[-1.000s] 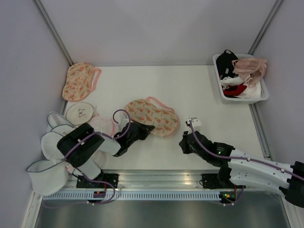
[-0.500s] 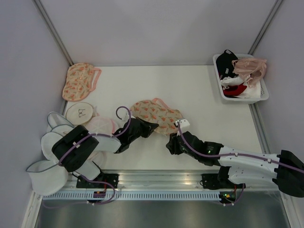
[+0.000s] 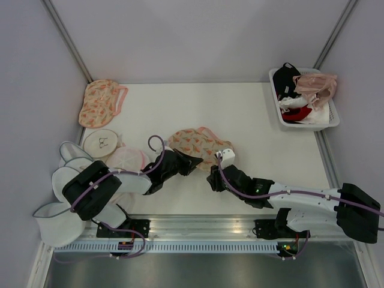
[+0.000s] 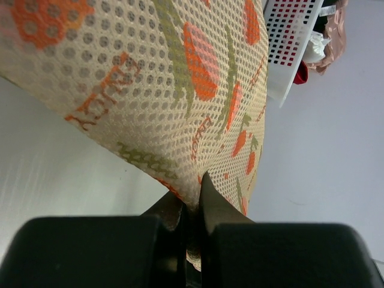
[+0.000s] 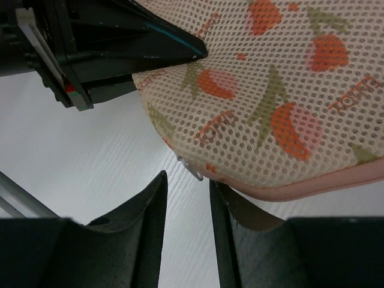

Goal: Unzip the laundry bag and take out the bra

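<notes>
The laundry bag (image 3: 197,143), a peach floral mesh pouch with pink zip trim, lies at the middle of the table. My left gripper (image 3: 188,162) is shut on the bag's near left edge, and the mesh (image 4: 180,90) bunches between its fingers at the left gripper (image 4: 195,191). My right gripper (image 3: 211,177) stands open at the bag's near edge. In the right wrist view the right gripper (image 5: 187,180) has a bare gap, with the small clear zip pull (image 5: 191,167) just beyond its tips under the bag (image 5: 270,102). The bra is hidden.
A second floral pouch (image 3: 99,102) lies at the back left. White round mesh bags (image 3: 67,180) are piled by the left arm. A white basket (image 3: 329,122) of garments stands at the back right, also seen as the basket (image 4: 288,54) in the left wrist view.
The right arm has swung left to the bag's near edge and its jaws have opened. The left gripper has shifted the bag slightly right, still holding it.
</notes>
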Motion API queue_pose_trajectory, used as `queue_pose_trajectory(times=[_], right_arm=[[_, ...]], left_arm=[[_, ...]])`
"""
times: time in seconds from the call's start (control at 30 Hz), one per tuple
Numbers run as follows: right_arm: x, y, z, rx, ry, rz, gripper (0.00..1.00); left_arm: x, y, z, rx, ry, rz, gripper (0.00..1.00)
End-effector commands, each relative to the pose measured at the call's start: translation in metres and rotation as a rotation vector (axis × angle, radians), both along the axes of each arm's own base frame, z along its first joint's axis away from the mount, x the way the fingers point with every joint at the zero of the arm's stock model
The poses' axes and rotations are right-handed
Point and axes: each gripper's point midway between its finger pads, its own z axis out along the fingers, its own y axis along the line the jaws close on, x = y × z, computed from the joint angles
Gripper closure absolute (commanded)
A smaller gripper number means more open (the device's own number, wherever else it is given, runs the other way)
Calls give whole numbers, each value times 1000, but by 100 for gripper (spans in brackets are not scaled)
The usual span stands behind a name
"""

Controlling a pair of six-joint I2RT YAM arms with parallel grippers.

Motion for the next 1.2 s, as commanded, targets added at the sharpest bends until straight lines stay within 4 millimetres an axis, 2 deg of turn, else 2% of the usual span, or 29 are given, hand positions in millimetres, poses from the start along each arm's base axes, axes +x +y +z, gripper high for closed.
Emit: queue_pose_trajectory(times=[0.0, 0.13, 0.2, 0.23, 0.27, 0.33, 0.47, 0.7, 0.87, 1.03, 1.13, 1.17], right_arm=[[17, 8, 21, 30, -85, -42, 61], [21, 2, 28, 52, -115, -74, 66], [21, -1, 34, 71, -127, -82, 73], [21, -2, 35, 75, -130, -85, 79], [20, -2, 36, 79, -132, -83, 89], [18, -4, 38, 85, -132, -78, 99], [11, -10, 36, 53, -101, -60, 99], [-2, -41, 24, -116, -11, -80, 100], [-7, -67, 17, -222, 20, -121, 100], [-12, -69, 20, -248, 66, -129, 100], [-9, -78, 20, -271, 60, -176, 99], [-6, -89, 18, -307, 50, -226, 100]], left_arm=[[-5, -8, 28, -95, -26, -21, 98], [-12, -6, 23, -81, -14, -29, 98], [-13, -3, 19, -71, -11, -24, 98], [-14, -3, 18, -68, -8, -26, 98], [-14, -2, 16, -62, -6, -23, 98], [-15, 0, 11, -52, -1, -21, 98], [-17, 1, 5, -29, -6, -33, 98], [-26, 6, -5, 2, -20, -98, 98], [-26, 5, 6, -29, -70, -203, 98], [-14, 16, 17, -80, -139, -245, 98], [-14, 11, 28, -123, -199, -348, 98], [-19, 9, 33, -147, -215, -414, 98]])
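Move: The laundry bag's white zip pull stands just off the right fingertips, about 1 cm ahead, 1 cm to the left and at their height. From the right hand, the left fingertips already pinching the bag's near edge are some 7 cm ahead and 5 cm to the left, level with it; the bag's middle is about 13 cm ahead, 5 cm left and 3 cm lower. From the left hand, the pull lies about 6 cm back and 4 cm to the right. The zip pull is pinched as the right fingers, half open, edge about 1 cm forward and shut on its tab; the right hand lifts some 2.5 cm, then draws the pull roughly 4.5 cm to the right and slightly back along the bag's edge. The left hand keeps its pinch on the bag, easing back about 2.5 cm, then coming partly forward and left while turning some 10 degrees clockwise. ##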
